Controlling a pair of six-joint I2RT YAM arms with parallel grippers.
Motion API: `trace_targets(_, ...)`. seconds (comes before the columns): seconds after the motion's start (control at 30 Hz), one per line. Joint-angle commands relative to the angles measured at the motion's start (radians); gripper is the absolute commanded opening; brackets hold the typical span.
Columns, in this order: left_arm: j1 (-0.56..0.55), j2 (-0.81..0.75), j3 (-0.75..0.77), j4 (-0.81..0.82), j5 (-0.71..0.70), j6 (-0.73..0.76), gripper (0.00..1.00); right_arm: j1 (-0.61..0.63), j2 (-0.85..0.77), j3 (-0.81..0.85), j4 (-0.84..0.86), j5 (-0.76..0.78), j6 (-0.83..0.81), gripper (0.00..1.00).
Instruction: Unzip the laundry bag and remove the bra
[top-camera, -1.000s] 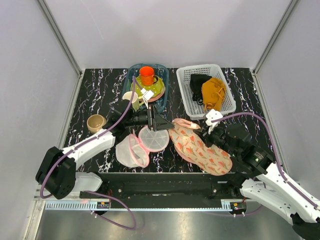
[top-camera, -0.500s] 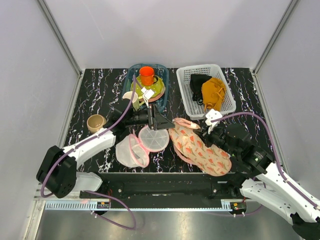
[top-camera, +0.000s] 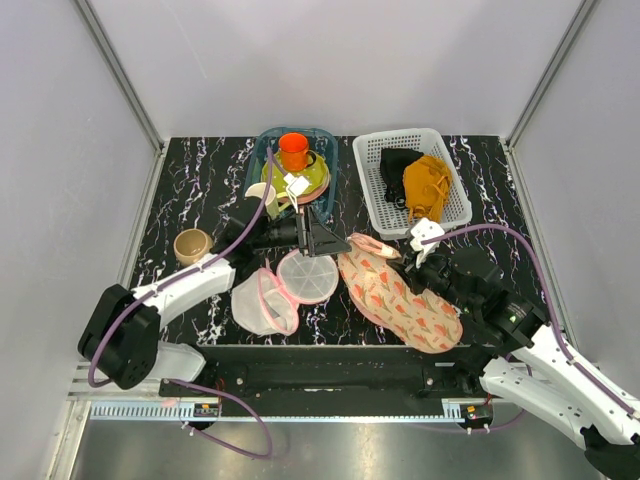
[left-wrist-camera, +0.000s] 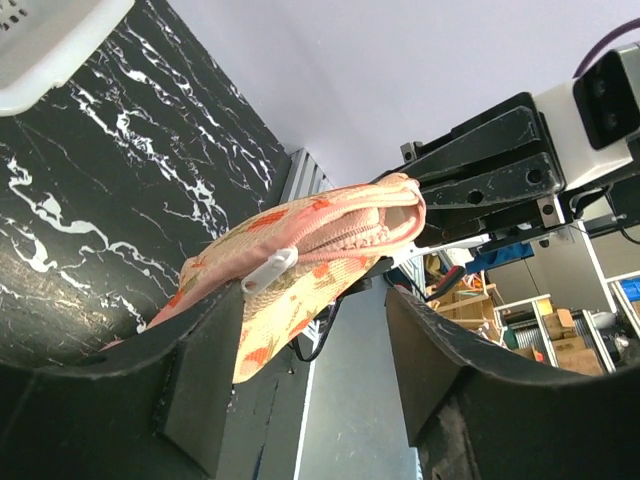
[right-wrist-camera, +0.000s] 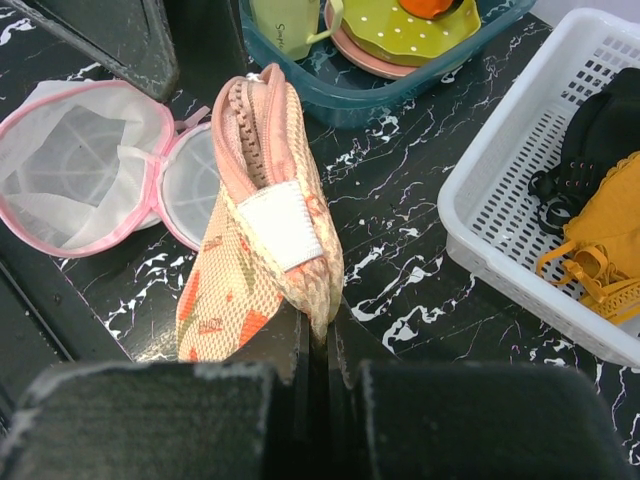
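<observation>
The peach printed laundry bag (top-camera: 400, 298) lies right of the table's centre, zipped shut. One end is lifted off the table. My right gripper (top-camera: 424, 264) is shut on the bag's fabric edge (right-wrist-camera: 322, 300), just below a white patch (right-wrist-camera: 282, 225). My left gripper (top-camera: 335, 243) is open at the bag's far zip end. In the left wrist view the white zip pull (left-wrist-camera: 268, 270) hangs just above my left finger (left-wrist-camera: 205, 360), and the bag's zipped end shows between the open jaws of the left gripper (left-wrist-camera: 315, 345). The bra is hidden.
A round white mesh pouch with a pink rim (top-camera: 285, 290) lies open left of the bag. A teal tub (top-camera: 262, 155) with an orange cup and dishes stands behind. A white basket (top-camera: 455, 205) holds black and mustard garments. A beige cup (top-camera: 191, 245) stands at the left.
My left gripper has edged right, closer to the bag's zip end. The bag has shifted slightly. The right gripper keeps its hold.
</observation>
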Motion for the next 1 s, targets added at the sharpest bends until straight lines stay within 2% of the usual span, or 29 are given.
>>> trace_targets(0.0, 0.009, 0.018, -0.021, 0.287, 0.058, -0.108, 0.6, 0.003, -0.015, 0.032, 0.069, -0.029, 0.004, 0.0)
trace_targets(0.1, 0.012, 0.042, -0.044, 0.418, 0.076, -0.204, 0.56, 0.002, -0.017, 0.031, 0.069, -0.029, 0.004, 0.0)
trace_targets(0.2, 0.016, 0.064, -0.055, 0.461, 0.083, -0.234, 0.52, 0.002, -0.014, 0.029, 0.069, -0.031, 0.002, 0.0)
trace_targets(0.4, 0.018, 0.047, -0.075, 0.428, 0.073, -0.202, 0.43, 0.002, 0.003, 0.032, 0.072, -0.028, 0.002, 0.0)
trace_targets(0.57, 0.018, 0.039, -0.07, 0.36, 0.061, -0.157, 0.39, 0.0, 0.002, 0.024, 0.074, -0.025, 0.002, 0.0)
trace_targets(0.8, 0.025, 0.072, -0.066, 0.341, 0.049, -0.161, 0.2, 0.002, 0.009, 0.026, 0.077, -0.028, -0.004, 0.0)
trace_targets(0.93, 0.029, 0.09, -0.063, 0.355, 0.058, -0.177, 0.15, 0.002, 0.005, 0.012, 0.075, -0.029, -0.004, 0.0)
trace_targets(0.97, 0.029, 0.096, -0.063, 0.357, 0.061, -0.18, 0.1, 0.002, 0.003, 0.011, 0.077, -0.029, -0.007, 0.0)
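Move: The zipper pull on the laundry bag's mouth is nearly between the left fingertips: about 2 cm to the hand's right, 1 cm ahead and 1 cm lower. The right gripper holds the bag, and the pull is roughly 9 cm to its left, 4 cm ahead and about level. From the left hand, the white basket is some 18 cm to the right and 17 cm ahead, and the mesh disc 10 cm left and 8 cm back, both about 20 cm below. Close the left gripper from well open to nearly shut around the white zipper pull. As it closes, lift the hand about 1 cm and tilt the fingertips up some 5 degrees, then sink back by a little over 1 cm so the tips come to the pull at the bag's mouth. Keep the right gripper still, holding its grip on the bag. ##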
